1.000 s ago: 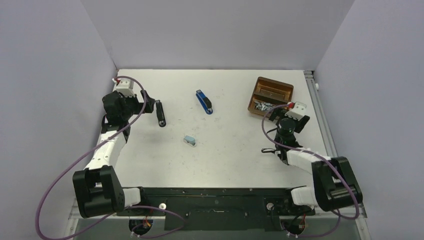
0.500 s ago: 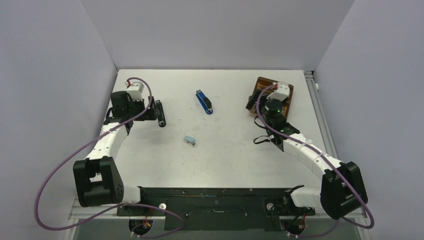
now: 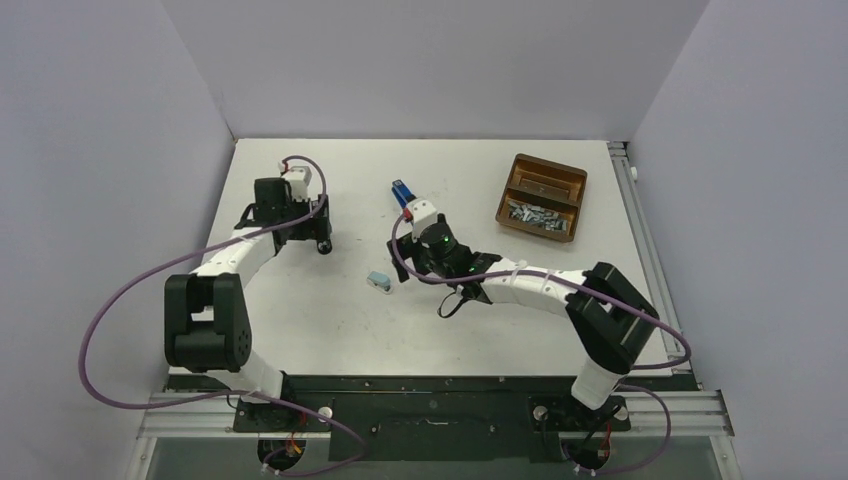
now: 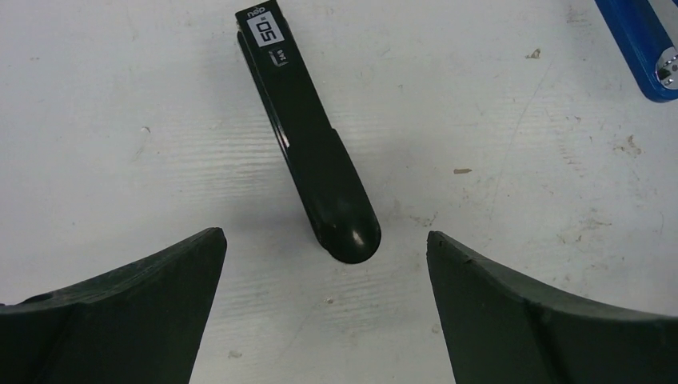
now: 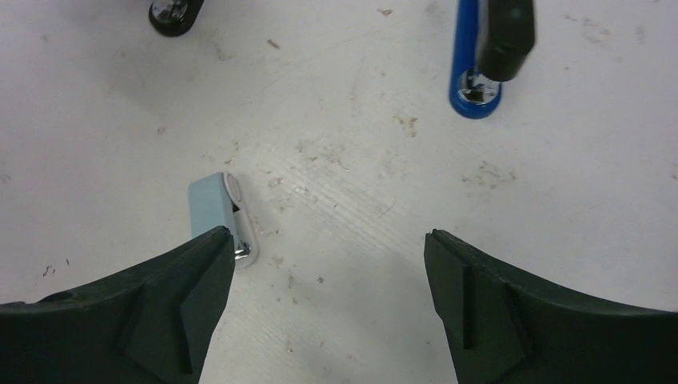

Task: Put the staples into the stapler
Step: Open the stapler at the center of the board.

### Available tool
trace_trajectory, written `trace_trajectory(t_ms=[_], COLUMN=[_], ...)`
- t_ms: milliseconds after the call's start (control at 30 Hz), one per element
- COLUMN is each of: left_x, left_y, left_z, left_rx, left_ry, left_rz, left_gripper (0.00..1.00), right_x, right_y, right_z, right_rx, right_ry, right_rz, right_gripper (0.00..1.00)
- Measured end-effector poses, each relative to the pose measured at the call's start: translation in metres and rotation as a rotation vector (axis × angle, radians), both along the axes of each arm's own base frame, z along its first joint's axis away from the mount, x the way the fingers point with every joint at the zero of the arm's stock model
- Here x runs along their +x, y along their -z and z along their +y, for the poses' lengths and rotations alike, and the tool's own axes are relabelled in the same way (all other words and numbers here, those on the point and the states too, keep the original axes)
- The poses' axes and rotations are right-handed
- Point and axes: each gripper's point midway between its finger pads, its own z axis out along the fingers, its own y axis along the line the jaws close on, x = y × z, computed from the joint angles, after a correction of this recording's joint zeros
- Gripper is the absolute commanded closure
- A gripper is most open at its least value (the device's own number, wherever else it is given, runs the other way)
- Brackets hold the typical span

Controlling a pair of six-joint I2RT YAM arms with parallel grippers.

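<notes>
Three staplers lie on the white table: a black one (image 3: 322, 228) (image 4: 308, 152), a blue one (image 3: 406, 201) (image 5: 475, 60) and a small light-blue one (image 3: 379, 282) (image 5: 221, 214). My left gripper (image 3: 314, 212) (image 4: 324, 236) is open, well above the table, with the black stapler's rounded end beneath its fingertips and touching neither. My right gripper (image 3: 418, 252) (image 5: 326, 234) is open over bare table between the blue and light-blue staplers; its left fingertip is next to the light-blue one. The staples (image 3: 533, 213) are a silvery heap in the near compartment of the brown tray (image 3: 545, 172).
The tray stands at the back right, far from both grippers. The blue stapler's corner (image 4: 646, 44) shows at the top right of the left wrist view. Purple cables loop off both arms. Grey walls close in the table on three sides.
My right arm has swung left from the tray to the middle of the table, its gripper still holding nothing. My left gripper has moved right and closer to the black stapler.
</notes>
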Motion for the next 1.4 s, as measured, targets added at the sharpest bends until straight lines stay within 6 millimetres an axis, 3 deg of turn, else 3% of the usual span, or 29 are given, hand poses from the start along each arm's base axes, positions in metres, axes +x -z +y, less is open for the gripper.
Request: trace_trajectory(t_ms=[133, 300, 600, 900, 1133, 1400], left_x=[0.010, 0.020, 0.019, -0.021, -0.054, -0.093], left_y=[0.012, 0.027, 0.037, 0.028, 0.013, 0.017], left_z=[-0.011, -0.013, -0.020, -0.046, -0.051, -0.068], left_rx=[0.015, 0.021, 0.023, 0.027, 0.033, -0.001], left_ry=[0.020, 0.022, 0.026, 0.088, 0.068, 0.052], left_rz=[0.024, 0.051, 0.057, 0.073, 0.083, 0.147], left_gripper=[0.20, 0.40, 0.73, 0.85, 0.86, 0.85], right_x=[-0.013, -0.020, -0.030, -0.028, -0.032, -0.043], right_y=[0.019, 0.019, 0.049, 0.051, 0.045, 0.052], right_z=[0.023, 0.040, 0.053, 0.061, 0.070, 0.076], right_rx=[-0.044, -0.041, -0.070, -0.058, -0.037, -0.040], right_ry=[-0.089, -0.146, -0.213, -0.228, -0.251, -0.275], right_rz=[0.029, 0.023, 0.073, 0.064, 0.039, 0.035], right_gripper=[0.11, 0.11, 0.10, 0.09, 0.09, 0.07])
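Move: A little ahead of the left hand lies the black stapler, its middle about 5 cm forward, 1 cm right and 5 cm down, with its rounded front end nearest. From that hand the blue stapler is some 22 cm right and 10 cm forward, the mini stapler 15 cm right and 8 cm back. From the right hand, the black stapler is roughly 22 cm left and 11 cm ahead, the mini stapler 8 cm left and 3 cm back, the blue one 16 cm ahead and 1 cm left, all some 7 cm or more lower. Sinking about 4 cm and easing slightly forward and right, the left fingers close on the sides of the black stapler's front end, then keep that pinch while bringing it back some 11 cm and right 5 cm, the hand rising about 2 cm. The right hand, fingers staying open, goes left, down and back to the mini stapler, turning about 15 degrees counter-clockwise. ##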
